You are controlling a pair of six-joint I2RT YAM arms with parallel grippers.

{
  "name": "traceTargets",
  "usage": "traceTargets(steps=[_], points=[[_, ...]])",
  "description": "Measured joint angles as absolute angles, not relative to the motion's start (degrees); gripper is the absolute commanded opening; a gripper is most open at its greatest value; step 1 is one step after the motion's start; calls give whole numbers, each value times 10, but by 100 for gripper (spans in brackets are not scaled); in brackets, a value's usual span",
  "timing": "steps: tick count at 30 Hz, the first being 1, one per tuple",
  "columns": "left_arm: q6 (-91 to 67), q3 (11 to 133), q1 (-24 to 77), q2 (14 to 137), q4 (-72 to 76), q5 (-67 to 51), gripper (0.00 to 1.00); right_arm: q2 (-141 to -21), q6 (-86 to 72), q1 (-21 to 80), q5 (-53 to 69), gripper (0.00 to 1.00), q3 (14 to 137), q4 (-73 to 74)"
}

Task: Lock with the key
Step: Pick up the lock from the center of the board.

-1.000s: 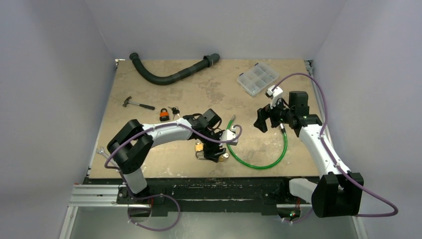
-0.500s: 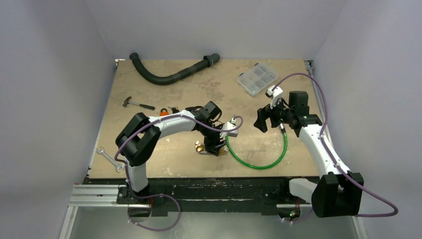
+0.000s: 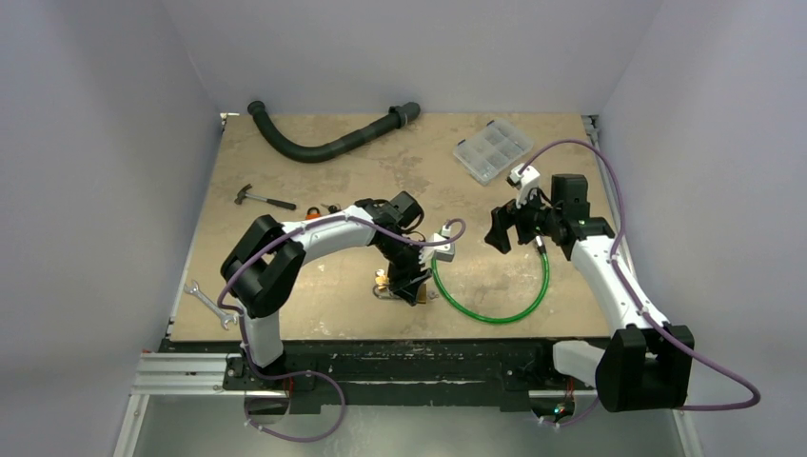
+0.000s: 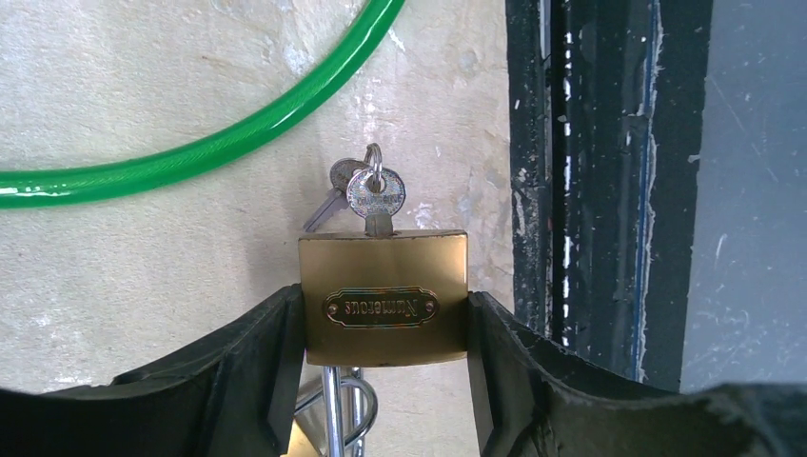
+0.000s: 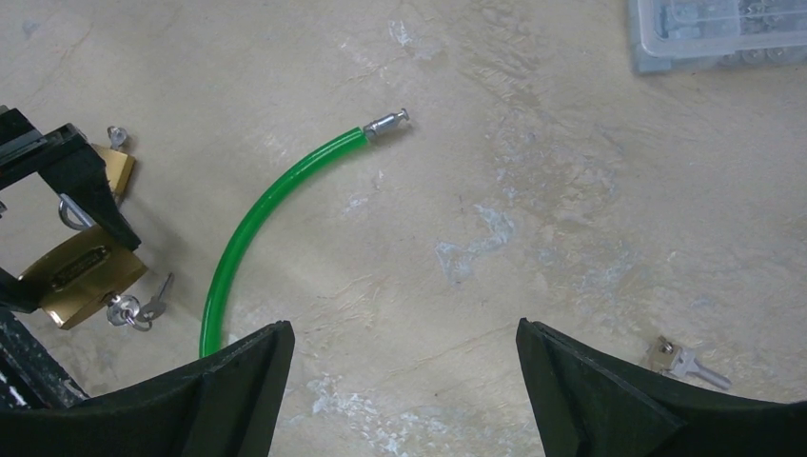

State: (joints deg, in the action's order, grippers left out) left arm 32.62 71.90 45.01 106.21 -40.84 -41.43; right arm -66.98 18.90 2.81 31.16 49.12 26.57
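Note:
A brass padlock stands between the fingers of my left gripper, which is shut on its body from both sides. A silver key sits in its keyhole, with another key on the same ring. Its steel shackle points back toward the wrist. In the top view the left gripper holds this padlock near the table's front middle. My right gripper hangs open over the table to the right, nothing between its fingers. From the right wrist view the padlock and its key show at far left.
A green cable loops right of the padlock. A second brass lock lies left of it. A loose key lies by the right gripper. At the back: organizer box, black hose, hammer, orange padlock. The table's black front edge is close.
My left arm has swung its forearm toward the back and turned the wrist; the held padlock has stayed in about the same place. The right arm has stayed put.

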Motion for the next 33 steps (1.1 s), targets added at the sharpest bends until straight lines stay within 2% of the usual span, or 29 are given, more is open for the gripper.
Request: traceTargets(steps=[12,20,27,33], points=[[332,762,430,1062,-465,-448,0,-665,204,28,344,96,490,266],[331,783,401,1058,-483,-461,0,-565,245,34,415,96,424,242],[328,770,403,988,-444,-423,0,-653,171,61,488,94,425,222],[356,765,420,928,-413,-373,0,-689,69,120,510,96,425,180]])
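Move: The large brass padlock is already between the left fingers, its key sticking out some 4 cm to this hand's right. The open right gripper waits about 12 cm ahead, 15 cm right and 9 cm above the left hand. The small padlock lies about 8 cm left of the left hand, 2 cm ahead and 4 cm below. From the right hand, that key is about 12 cm back, 11 cm left and 9 cm down; the hose tip is roughly 10 cm left, 1 cm ahead and 13 cm down. The large padlock, still pinched by the left fingers, goes up about 10 cm, slowly then faster, and some 4 cm forward, away from the small padlock, while the left wrist turns about 20 degrees. The right hand, fingers staying open, first draws back, then swings left towards the key, about 9 cm left and 6 cm back in all, turning as it goes and stopping short of contact. ##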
